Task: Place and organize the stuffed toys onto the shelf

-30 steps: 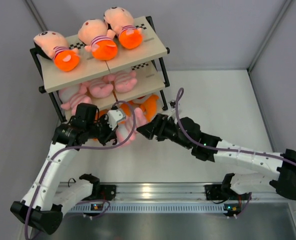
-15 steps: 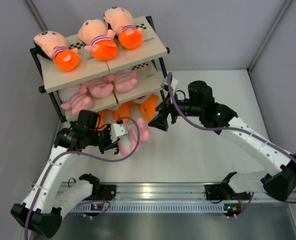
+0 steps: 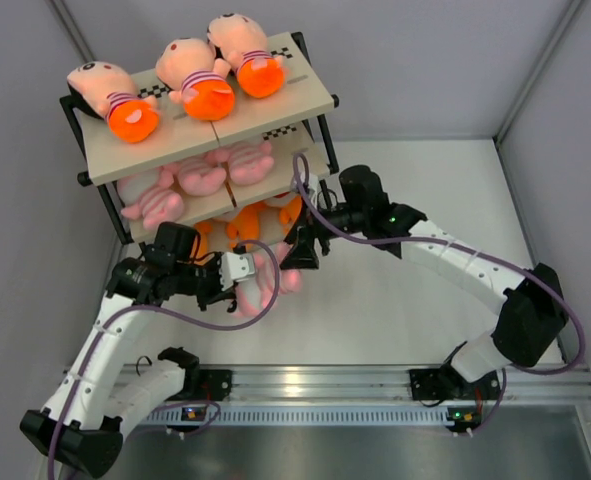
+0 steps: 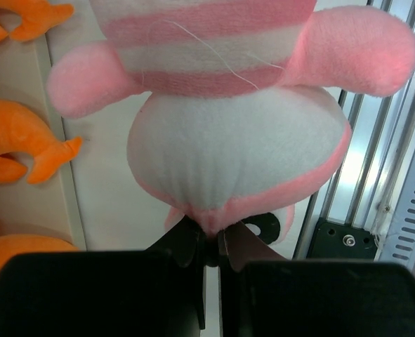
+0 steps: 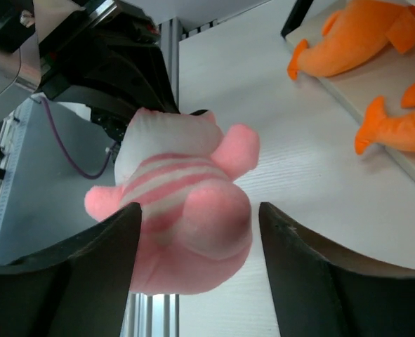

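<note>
My left gripper (image 3: 237, 272) is shut on the white head of a pink striped animal (image 3: 263, 280), holding it just in front of the shelf (image 3: 285, 108); the left wrist view shows the pinch (image 4: 214, 228) on the toy (image 4: 235, 133). My right gripper (image 3: 300, 252) is open, its jaws either side of the same toy's other end (image 5: 182, 225) without closing on it. The top board holds three dolls (image 3: 197, 82). The middle board holds pink animals (image 3: 200, 178). The bottom board holds orange fish (image 3: 240, 225), also seen in the right wrist view (image 5: 358, 35).
The shelf's black front leg (image 3: 327, 200) stands close to my right wrist. An aluminium rail (image 3: 315, 385) runs along the near edge. Grey walls close in the left, back and right sides. White table (image 3: 415, 180) lies to the right of the shelf.
My right arm turned its wrist, with its open jaws around the pink toy. My left gripper drew the toy slightly away from the shelf.
</note>
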Controlling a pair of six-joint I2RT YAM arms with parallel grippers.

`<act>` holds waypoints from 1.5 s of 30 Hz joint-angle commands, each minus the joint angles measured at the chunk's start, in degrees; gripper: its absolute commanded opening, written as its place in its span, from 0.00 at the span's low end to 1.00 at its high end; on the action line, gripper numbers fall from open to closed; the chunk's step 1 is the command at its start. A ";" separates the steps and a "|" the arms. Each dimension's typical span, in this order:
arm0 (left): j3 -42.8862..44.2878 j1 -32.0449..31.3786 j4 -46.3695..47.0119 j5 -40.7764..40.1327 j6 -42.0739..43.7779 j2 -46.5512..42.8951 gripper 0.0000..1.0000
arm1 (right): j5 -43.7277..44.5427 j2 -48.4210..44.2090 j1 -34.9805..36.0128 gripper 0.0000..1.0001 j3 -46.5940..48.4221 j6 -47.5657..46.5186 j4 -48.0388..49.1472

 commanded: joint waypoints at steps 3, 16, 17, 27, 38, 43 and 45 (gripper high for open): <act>1.26 -0.42 0.11 2.50 1.30 -0.73 0.00 | -2.36 1.19 4.76 0.46 -1.43 3.11 7.77; 5.39 -0.42 0.28 -19.54 -16.33 -1.35 0.74 | 33.11 -23.12 3.36 0.00 -13.91 4.78 3.57; 5.48 -0.42 0.20 -21.56 -17.76 -2.05 0.75 | 42.99 -24.99 3.27 0.00 -13.83 4.60 2.69; 0.82 3.88 0.11 -29.67 -20.50 -8.82 0.80 | 58.81 -34.94 3.18 0.00 -10.93 -6.71 13.28; 0.03 8.54 -0.07 -28.27 -21.29 -10.84 0.80 | 62.59 -25.71 3.18 0.00 -15.84 -18.86 43.35; -0.59 9.68 -0.07 -26.86 -21.46 -11.54 0.80 | 67.51 -22.64 3.18 0.00 -20.24 -17.55 58.80; -0.59 9.77 0.02 -27.03 -21.29 -11.37 0.80 | 68.05 -20.36 3.18 0.00 -21.03 -17.19 61.90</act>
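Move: The pink toy is still pinched by the nose in the left hand, its middle some 7 cm to the right of that hand, 2 cm farther out and 5 cm below. From the open right hand the toy's middle is about 8 cm left, 5 cm back and 3 cm lower. The free spot on the middle shelf is roughly 18 cm ahead of the right hand, 1 cm left and 12 cm up; the nearest shelved pink toy is about 15 cm ahead, 12 cm left and 13 cm up. An orange shark on the bottom shelf lies some 16 cm ahead, 2 cm left and 10 cm down. The right fingers ease back, down and left by about 3 cm and pinch the toy's leg end; only then do the left fingers open, letting go of the nose, and that hand withdraws some 10 cm left, turning counter-clockwise. The right hand carries the toy up, to the right and then forward towards the middle shelf's free end, ending about 15 cm higher, its wrist swinging clockwise some 60 degrees to point at the shelf. ##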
